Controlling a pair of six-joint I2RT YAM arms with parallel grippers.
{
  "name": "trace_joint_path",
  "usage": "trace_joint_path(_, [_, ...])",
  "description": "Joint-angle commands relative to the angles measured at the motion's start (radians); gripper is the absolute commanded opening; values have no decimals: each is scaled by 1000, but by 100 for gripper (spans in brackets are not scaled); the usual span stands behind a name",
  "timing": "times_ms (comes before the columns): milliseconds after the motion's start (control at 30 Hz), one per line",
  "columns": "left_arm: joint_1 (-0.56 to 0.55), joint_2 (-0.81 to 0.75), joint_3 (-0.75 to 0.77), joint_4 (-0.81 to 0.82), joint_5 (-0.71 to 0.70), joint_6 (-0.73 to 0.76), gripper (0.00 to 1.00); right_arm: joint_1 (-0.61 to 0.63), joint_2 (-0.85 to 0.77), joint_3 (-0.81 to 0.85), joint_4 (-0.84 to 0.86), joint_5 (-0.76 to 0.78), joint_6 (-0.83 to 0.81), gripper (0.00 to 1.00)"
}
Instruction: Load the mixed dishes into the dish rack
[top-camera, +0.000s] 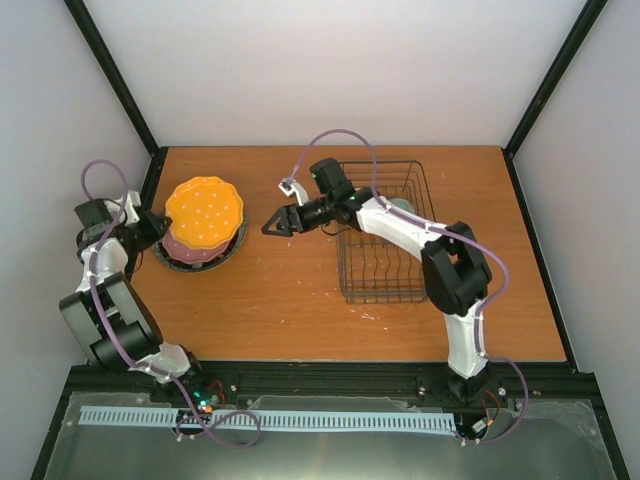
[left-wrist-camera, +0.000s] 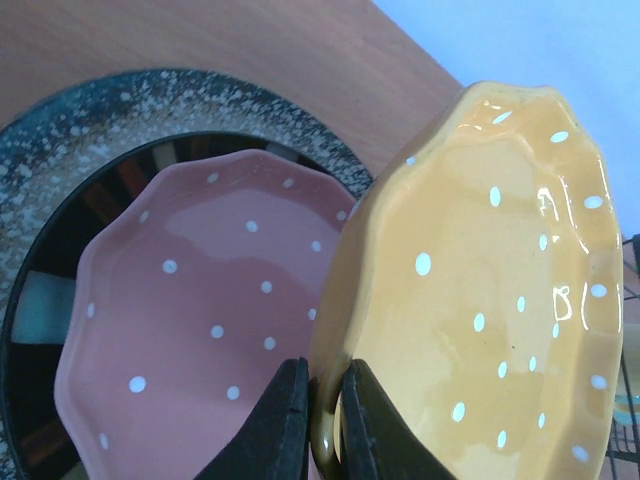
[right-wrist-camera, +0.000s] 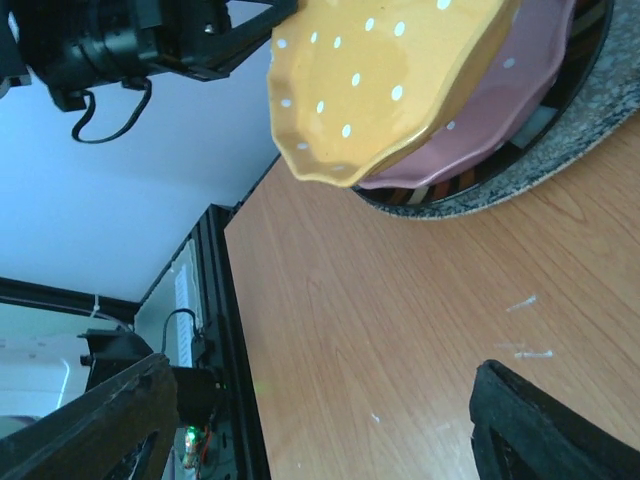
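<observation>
My left gripper (left-wrist-camera: 325, 420) is shut on the near rim of the orange-yellow plate (left-wrist-camera: 490, 300), which is tilted up off the maroon-pink speckled plate (left-wrist-camera: 200, 330). That pink plate lies in the larger grey speckled plate (left-wrist-camera: 90, 120). From above, the stack (top-camera: 204, 210) sits at the table's left, with the left gripper (top-camera: 158, 228) at its left edge. The right gripper (top-camera: 272, 225) hangs open over bare table, pointing at the stack from the right, nothing between its fingers (right-wrist-camera: 545, 430). The dish rack (top-camera: 385, 275) stands right of centre, with a pale bowl (top-camera: 400, 206) partly hidden by the right arm.
The right arm's forearm crosses above the dish rack's left side. Dark frame rails (top-camera: 150, 190) run along the table's left edge and front edge. White walls close in the back and sides. Bare wood (right-wrist-camera: 400, 330) lies between the plates and the rack.
</observation>
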Motion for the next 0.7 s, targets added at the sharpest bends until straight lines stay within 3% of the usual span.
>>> trace_joint_path(0, [-3,-82,32,51,141,-32,1,20,86,97,66,-80,101,79])
trace_joint_path(333, [-3,-160,-11,46,193,-34,1,61,251,308,119,-116,229,79])
trace_joint_path(667, [-3,-204,-43,55,236,-41,1,97,357,454,60,-92,229,79])
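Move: The yellow plate, its left rim already pinched by the left fingers, has its middle about 9 cm to the right and 2 cm ahead of that hand, at nearly its height. From the empty right hand its middle lies some 16 cm to the left, 4 cm ahead and 3 cm below. The pink plate waits in the stack beneath, roughly 20 cm left of the right hand, 3 cm ahead and 13 cm down. The yellow plate is kept pinched by the left hand and lifted about 4 cm, then let settle 1 cm, while drawn a little right and back. To meet it the right hand, fingers staying wide open, reaches some 8 cm left and slightly forward, bringing its fingertips around the plate's right rim without closing. ##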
